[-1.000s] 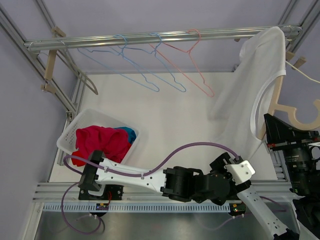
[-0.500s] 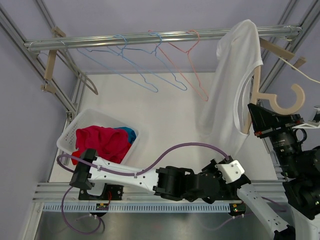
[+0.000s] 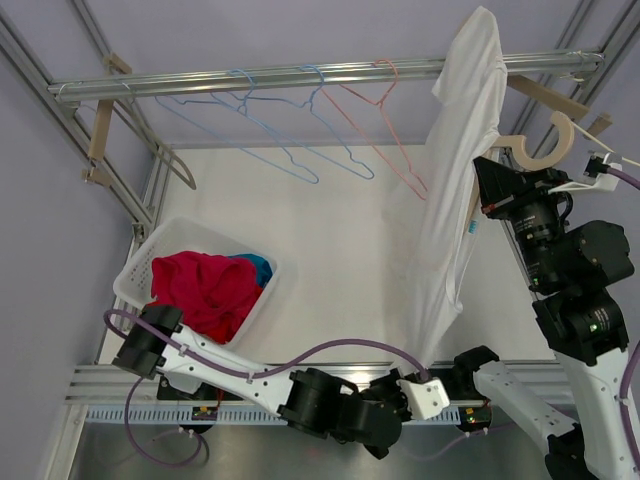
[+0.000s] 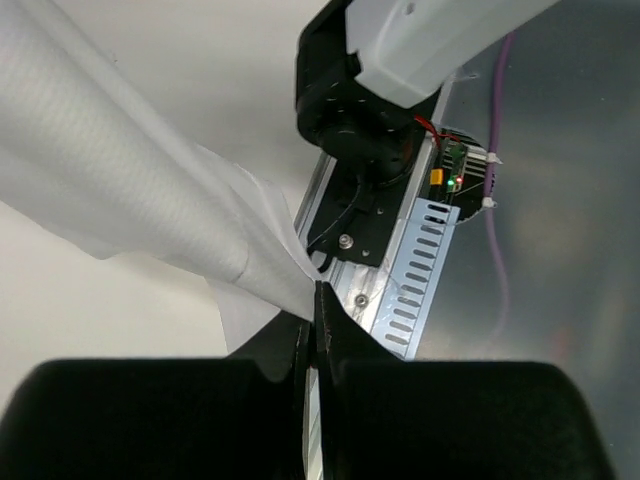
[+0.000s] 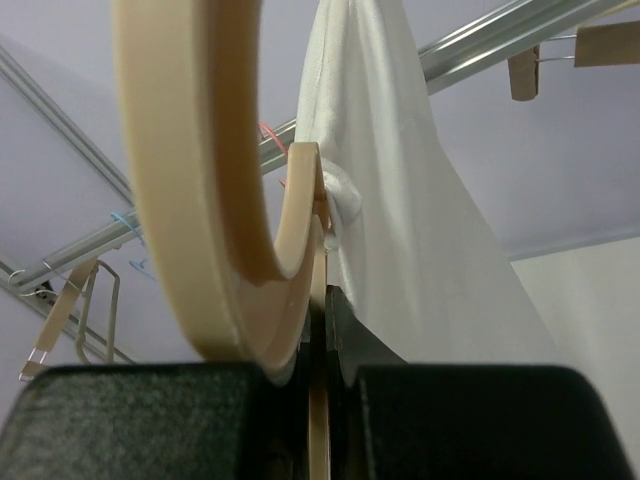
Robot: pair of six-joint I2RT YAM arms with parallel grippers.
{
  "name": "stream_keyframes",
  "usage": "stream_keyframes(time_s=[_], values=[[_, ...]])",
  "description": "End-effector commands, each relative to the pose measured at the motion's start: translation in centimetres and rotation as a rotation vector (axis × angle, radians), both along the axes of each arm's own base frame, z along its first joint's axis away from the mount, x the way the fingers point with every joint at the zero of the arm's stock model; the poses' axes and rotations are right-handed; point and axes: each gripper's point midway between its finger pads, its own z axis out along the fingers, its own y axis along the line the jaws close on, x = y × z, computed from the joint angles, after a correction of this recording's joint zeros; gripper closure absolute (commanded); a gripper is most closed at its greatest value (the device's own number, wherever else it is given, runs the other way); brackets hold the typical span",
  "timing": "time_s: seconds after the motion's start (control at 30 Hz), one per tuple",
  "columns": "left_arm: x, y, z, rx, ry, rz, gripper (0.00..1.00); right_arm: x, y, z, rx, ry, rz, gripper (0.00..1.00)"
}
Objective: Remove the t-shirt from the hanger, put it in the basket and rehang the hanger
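The white t-shirt (image 3: pixel 462 170) hangs stretched in a long narrow strip from the top right down to the table's near edge. My right gripper (image 3: pixel 488 180) is shut on the wooden hanger (image 3: pixel 545 145), held high beside the shirt's upper part. In the right wrist view the hanger's hook (image 5: pixel 190 200) curves over my gripper (image 5: pixel 325 300), with the shirt (image 5: pixel 400 200) bunched at its neck. The hanger's arms are hidden. My left gripper (image 3: pixel 425 368) is shut on the shirt's bottom hem. In the left wrist view my gripper (image 4: pixel 318 300) pinches the hem corner of the shirt (image 4: pixel 130 180).
A white basket (image 3: pixel 135 265) with red and blue clothes stands at the left. Blue and pink wire hangers (image 3: pixel 330 140) hang from the metal rail (image 3: pixel 200 82). A wooden hanger (image 3: pixel 100 135) hangs at the rail's left end. Frame posts stand at both sides.
My right gripper has raised the hanger up and back. My left gripper has pulled the hem left and towards the near edge. The shirt is now drawn out long and taut.
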Motion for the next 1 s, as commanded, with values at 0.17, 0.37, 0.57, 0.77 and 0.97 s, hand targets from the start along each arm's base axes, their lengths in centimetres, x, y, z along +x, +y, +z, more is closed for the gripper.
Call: stream_keyframes(time_s=[0.17, 0.37, 0.57, 0.77, 0.97], values=[[-0.4, 1.8, 4.1, -0.119, 0.095, -0.008, 1.00, -8.5, 0.0, 6.0, 0.019, -0.227, 0.161, 1.00], [1.1, 3.1, 10.9, -0.218, 0.028, -0.004, 1.00, -15.0, -0.9, 2.5, -0.083, -0.147, 0.244, 1.00], [1.7, 4.7, 13.2, -0.267, 0.050, 0.010, 1.00, -17.6, -7.4, 3.2, -0.074, -0.168, -0.041, 1.00], [2.9, 6.4, 9.0, -0.145, 0.039, 0.092, 1.00, -17.7, -5.7, 4.3, -0.091, -0.183, 0.056, 1.00], [3.8, 6.6, 5.0, -0.020, 0.036, 0.111, 1.00, -21.6, -5.9, 8.5, -0.074, -0.325, 0.110, 1.00]])
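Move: The white t-shirt on the wooden hanger, held at its neck by the right hand, has its middle roughly 3 cm ahead of that hand, 4 cm left and 8 cm below. The rod runs some 16 cm ahead and 10 cm above, straight in front; the pink hanger hangs about 15 cm ahead, 12 cm left, level. From the left hand, which already pinches the shirt's lower edge, the wooden hanger is about 28 cm ahead, 5 cm right, 30 cm above. Keeping its closed grip on the wooden hanger's neck, the right hand hauls it quickly back from the rod towards the robot by about 19 cm, drifting some 6 cm right and 4 cm up while the fingers tip up about 10 degrees. The shut left fingers keep their pinch on the shirt's lower edge as that hand rises about 10 cm and then sinks back some 3 cm, easing left by about 6 cm and a little forward. ##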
